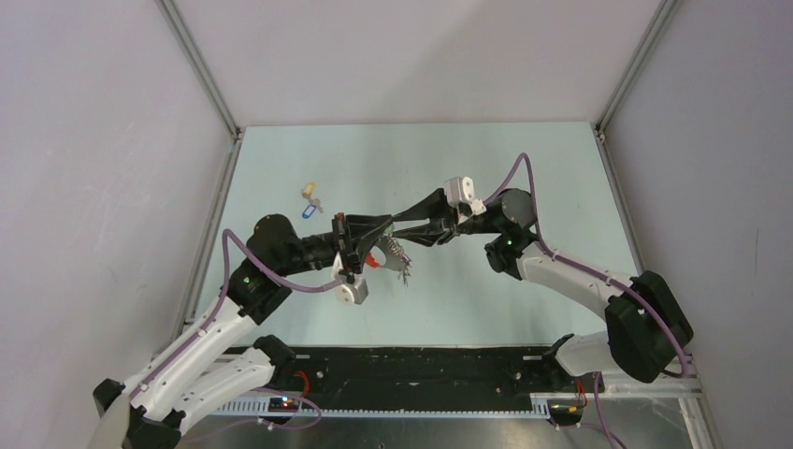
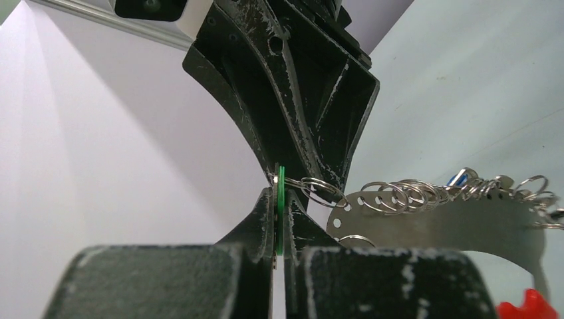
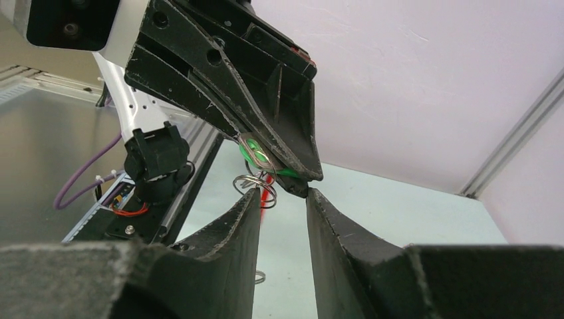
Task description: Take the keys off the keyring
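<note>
My left gripper [image 1: 382, 225] is shut on the green tag [image 2: 281, 212] of a key; in the left wrist view its jaws [image 2: 282, 189] pinch the tag edge-on. A small split ring [image 2: 319, 189] links that tag to the keyring [image 2: 452, 226], a silver plate with holes and a red band [image 1: 379, 261]. Several more rings and keys [image 1: 402, 262] hang from it above the table. My right gripper [image 1: 411, 224] faces the left one tip to tip. It stands open [image 3: 282, 196], with the split ring [image 3: 249, 181] beside its left fingertip [image 3: 249, 212].
Two loose keys lie on the pale green table at the back left, one with a tan tag [image 1: 307, 190] and one with a blue tag [image 1: 309, 211]. White walls and metal rails enclose the table. A black strip [image 1: 421, 369] runs along the near edge.
</note>
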`<act>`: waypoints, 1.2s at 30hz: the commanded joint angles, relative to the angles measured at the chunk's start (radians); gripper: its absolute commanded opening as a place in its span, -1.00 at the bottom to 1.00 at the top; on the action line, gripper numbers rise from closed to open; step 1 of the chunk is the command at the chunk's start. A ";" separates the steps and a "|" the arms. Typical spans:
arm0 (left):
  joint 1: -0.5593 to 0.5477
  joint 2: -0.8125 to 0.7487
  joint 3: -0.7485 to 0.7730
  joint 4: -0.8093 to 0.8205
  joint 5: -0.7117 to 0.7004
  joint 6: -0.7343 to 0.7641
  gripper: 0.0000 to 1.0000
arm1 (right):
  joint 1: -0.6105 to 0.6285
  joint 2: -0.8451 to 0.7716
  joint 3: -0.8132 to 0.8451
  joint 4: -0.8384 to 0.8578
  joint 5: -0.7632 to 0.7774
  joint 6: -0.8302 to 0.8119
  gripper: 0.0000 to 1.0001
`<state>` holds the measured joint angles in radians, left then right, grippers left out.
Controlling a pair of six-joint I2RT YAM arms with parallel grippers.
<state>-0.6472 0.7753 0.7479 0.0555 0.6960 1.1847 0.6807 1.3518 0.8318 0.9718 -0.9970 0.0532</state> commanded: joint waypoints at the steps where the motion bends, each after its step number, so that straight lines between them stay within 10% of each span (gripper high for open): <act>1: 0.007 -0.015 0.022 0.047 0.005 -0.008 -1.00 | 0.008 0.035 0.028 0.188 -0.078 0.116 -0.29; 8: 0.008 -0.023 0.021 0.047 -0.009 -0.003 -1.00 | -0.002 0.048 0.039 0.181 -0.098 0.140 -1.00; 21: 0.008 -0.028 0.005 0.047 -0.069 0.025 -1.00 | -0.091 -0.006 0.038 0.150 0.002 0.315 -1.00; 36: 0.008 -0.003 -0.007 0.046 -0.076 0.062 -1.00 | -0.026 -0.155 0.099 -0.365 0.411 0.415 -1.00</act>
<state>-0.6434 0.7616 0.7479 0.0658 0.6098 1.2137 0.6544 1.2266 0.8703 0.6590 -0.7311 0.3874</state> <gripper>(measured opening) 0.022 0.007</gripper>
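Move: The small metal ring on the green tag lies about 1 cm to the left and 1 cm back of the open right hand, level with it. The keyring plate hangs some 6 cm below that hand and 3 cm back; its red grip lies about 5 cm left, 3 cm back and 10 cm down. From the left hand, which already holds the green tag, the ring lies roughly 2 cm right, 1 cm back and 2 cm below. Close the right gripper on the ring almost where it is, while the left keeps its pinch on the green tag. Then draw the right hand about 2.5 cm forward, 2 cm right and 2 cm up, away from the left fingers, rolling it some 30 degrees so its forward side dips; meanwhile ease the left hand a little back, then forward, left and up. ##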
